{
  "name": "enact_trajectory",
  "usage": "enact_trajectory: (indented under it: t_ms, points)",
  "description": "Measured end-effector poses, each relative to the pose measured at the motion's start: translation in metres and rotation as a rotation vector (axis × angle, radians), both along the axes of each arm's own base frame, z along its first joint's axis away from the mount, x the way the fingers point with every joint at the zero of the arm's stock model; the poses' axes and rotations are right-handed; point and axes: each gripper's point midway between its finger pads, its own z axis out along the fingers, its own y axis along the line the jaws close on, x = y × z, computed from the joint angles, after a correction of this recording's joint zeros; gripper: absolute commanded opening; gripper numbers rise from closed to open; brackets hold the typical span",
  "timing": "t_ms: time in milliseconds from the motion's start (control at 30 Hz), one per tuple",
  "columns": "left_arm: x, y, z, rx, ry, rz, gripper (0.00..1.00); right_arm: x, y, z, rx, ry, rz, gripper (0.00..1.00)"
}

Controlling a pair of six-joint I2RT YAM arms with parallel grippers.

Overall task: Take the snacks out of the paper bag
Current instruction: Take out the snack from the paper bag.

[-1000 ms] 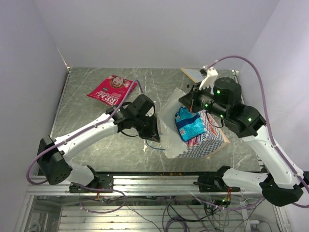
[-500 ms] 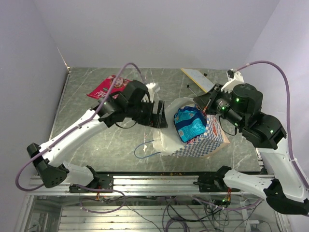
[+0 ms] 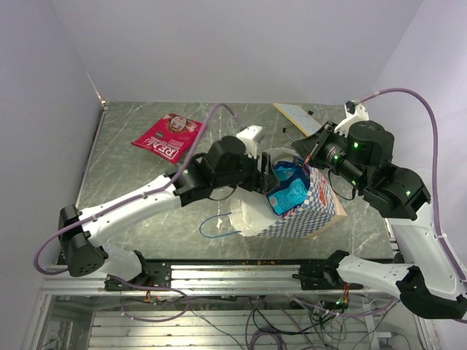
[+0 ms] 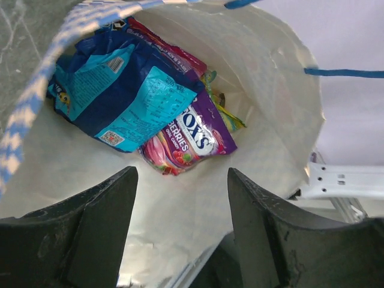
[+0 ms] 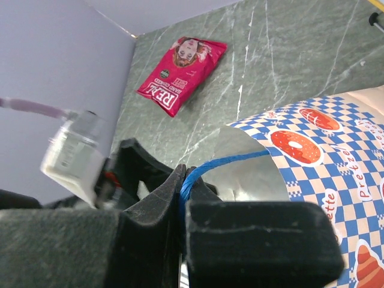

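The paper bag (image 3: 310,211) lies on its side, blue-and-white checkered, with its mouth facing left. My right gripper (image 3: 315,154) is shut on one blue string handle (image 5: 225,163) at the upper rim, and the cord runs between its closed jaws (image 5: 183,174). My left gripper (image 3: 268,175) is open at the bag's mouth with nothing between its fingers (image 4: 180,180). Inside lie at least four snacks: a blue packet (image 4: 120,90), a red one behind it, a multicoloured purple-red packet (image 4: 192,139) and the edge of a yellow-green one (image 4: 227,113). A red-pink packet (image 3: 169,136) lies flat on the table at the far left.
A flat tan card strip (image 3: 299,117) lies at the back right, near the wall. The bag's other blue string handle (image 3: 219,226) trails loose on the table in front of the bag. Metal rails run along the table's near edge.
My left gripper has left the bag's lower edge, opened and swung right into the bag's mouth. The right gripper has pulled the handle up and right, holding the mouth wider.
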Motion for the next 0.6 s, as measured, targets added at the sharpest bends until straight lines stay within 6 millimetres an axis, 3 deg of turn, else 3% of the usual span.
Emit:
enact_trajectory:
  t_ms: [167, 300, 500, 600]
  points:
    - [0.004, -0.030, -0.026, 0.002, -0.045, 0.053, 0.74, 0.004, 0.004, 0.000, 0.001, 0.011, 0.002, 0.00]
    - [0.017, -0.048, -0.043, -0.021, -0.078, 0.103, 0.70, 0.004, 0.005, 0.001, 0.001, 0.011, 0.004, 0.00]
    - [0.046, -0.066, -0.099, 0.053, -0.102, 0.183, 0.67, 0.000, 0.002, 0.007, 0.001, 0.012, 0.004, 0.00]
    - [0.057, -0.072, -0.118, 0.071, -0.127, 0.207, 0.73, -0.002, -0.001, 0.005, -0.009, 0.022, 0.001, 0.00]
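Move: The blue snack lies inside the tilted paper bag, about 8 cm ahead of the left hand, 9 cm to its right and 15 cm lower. Against the snack's near side, the purple pack is some 4 cm ahead of the left hand, 10 cm right and 17 cm below. The red snack is on the table, roughly 30 cm farther out and 32 cm left. From the right hand, the blue snack is about 5 cm ahead, level sideways and 26 cm below. The blue snack is approached through the bag's mouth by the left hand, which slides right while starting down, then reaches forward as it dives, ending about 12 cm lower and 7 cm to the right. The wrist swings some 10 degrees counter-clockwise, fingers staying well open; the right hand holds nearly still, still pinching the blue handle. ##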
